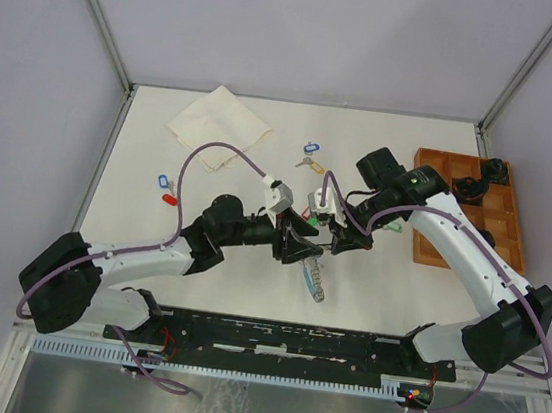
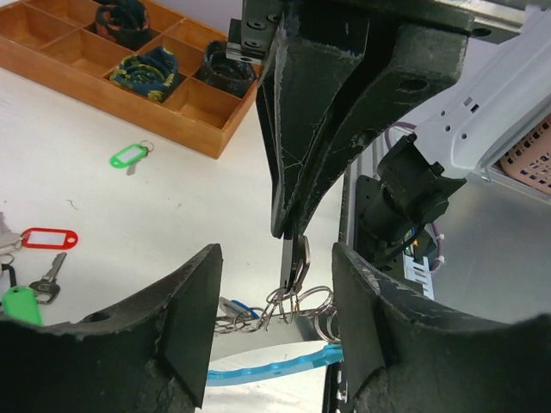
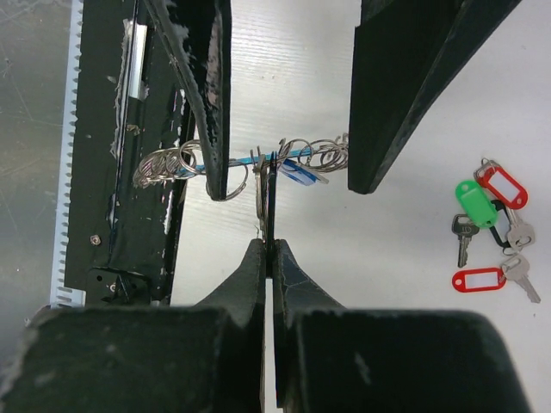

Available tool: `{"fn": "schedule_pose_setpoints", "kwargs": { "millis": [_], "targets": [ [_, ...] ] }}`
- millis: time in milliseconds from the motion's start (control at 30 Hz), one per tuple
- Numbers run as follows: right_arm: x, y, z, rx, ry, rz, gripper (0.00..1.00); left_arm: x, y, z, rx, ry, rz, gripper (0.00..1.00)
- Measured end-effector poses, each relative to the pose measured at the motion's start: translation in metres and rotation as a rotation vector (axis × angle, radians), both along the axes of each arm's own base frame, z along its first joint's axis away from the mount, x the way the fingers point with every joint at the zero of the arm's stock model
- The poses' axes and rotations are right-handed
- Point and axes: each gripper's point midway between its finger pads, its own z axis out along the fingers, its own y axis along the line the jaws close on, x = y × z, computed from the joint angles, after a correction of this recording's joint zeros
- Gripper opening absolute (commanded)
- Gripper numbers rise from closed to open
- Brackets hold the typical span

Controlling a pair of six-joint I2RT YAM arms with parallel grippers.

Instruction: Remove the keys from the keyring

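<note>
The keyring [image 1: 315,280], a beaded chain joined to a light-blue band, hangs between my two grippers above the table. In the left wrist view its chain and small rings [image 2: 258,314] and the blue band [image 2: 267,366] lie between the fingers of my left gripper [image 2: 277,284], which is open and straddles them. My right gripper [image 3: 269,245] is shut on a silver key [image 3: 263,194] that hangs from the chain [image 3: 172,162]. Seen from the left wrist, that key [image 2: 299,262] sticks out below the right fingers [image 2: 297,172].
A wooden compartment tray [image 1: 427,247] with dark items stands at the right. A white cloth [image 1: 219,124] lies at the back left. Loose tagged keys lie on the table: green [image 3: 469,194] and red [image 3: 478,280] tags, a blue tag [image 1: 310,148], another pair [image 1: 167,185].
</note>
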Motion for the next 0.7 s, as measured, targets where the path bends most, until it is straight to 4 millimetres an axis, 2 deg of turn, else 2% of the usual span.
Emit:
{"fn": "schedule_pose_setpoints", "kwargs": {
  "millis": [167,200,267,300,433,600,700],
  "targets": [
    [-0.001,0.001,0.0,-0.001,0.004,0.0,0.01,-0.002,-0.007,-0.009,0.017,0.033,-0.035,0.49],
    [-0.001,0.0,0.0,-0.001,0.004,0.0,0.01,-0.001,-0.008,-0.01,0.021,0.038,-0.037,0.42],
    [-0.001,0.0,0.0,-0.002,0.003,0.0,0.01,-0.001,-0.009,-0.012,0.025,0.045,-0.039,0.15],
    [0.0,0.0,0.0,-0.003,0.002,-0.001,0.01,-0.002,-0.01,-0.012,0.025,0.047,-0.046,0.05],
    [0.0,-0.001,0.0,-0.011,0.006,-0.012,0.02,-0.005,-0.011,-0.009,0.021,0.041,-0.067,0.03],
    [0.0,0.0,0.002,-0.001,0.016,-0.017,0.34,-0.005,-0.01,-0.008,0.01,0.031,-0.061,0.03],
    [-0.002,0.003,0.006,0.037,0.042,-0.021,0.46,-0.004,-0.004,-0.007,-0.007,0.017,-0.034,0.03]
  ]
}}
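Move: The keyring hangs from the shut right fingertips. Its gripped top lies about 2 cm below the open left gripper, 1 cm back and 1 cm to its right. From the right gripper that top is straight at the fingertips. On the table, about 20 cm below the left hand, the red and green tagged keys lie some 11 cm ahead and level sideways; a lone green tag lies about 12 cm ahead and 17 cm right. Bring the left gripper down and to the right, about 1 cm each way, onto the top of the keyring, and shut its fingers on it while the right gripper stays put and keeps its hold. Then open the right fingers around the left tips to about a third, letting go as the right hand starts to rise slightly. ##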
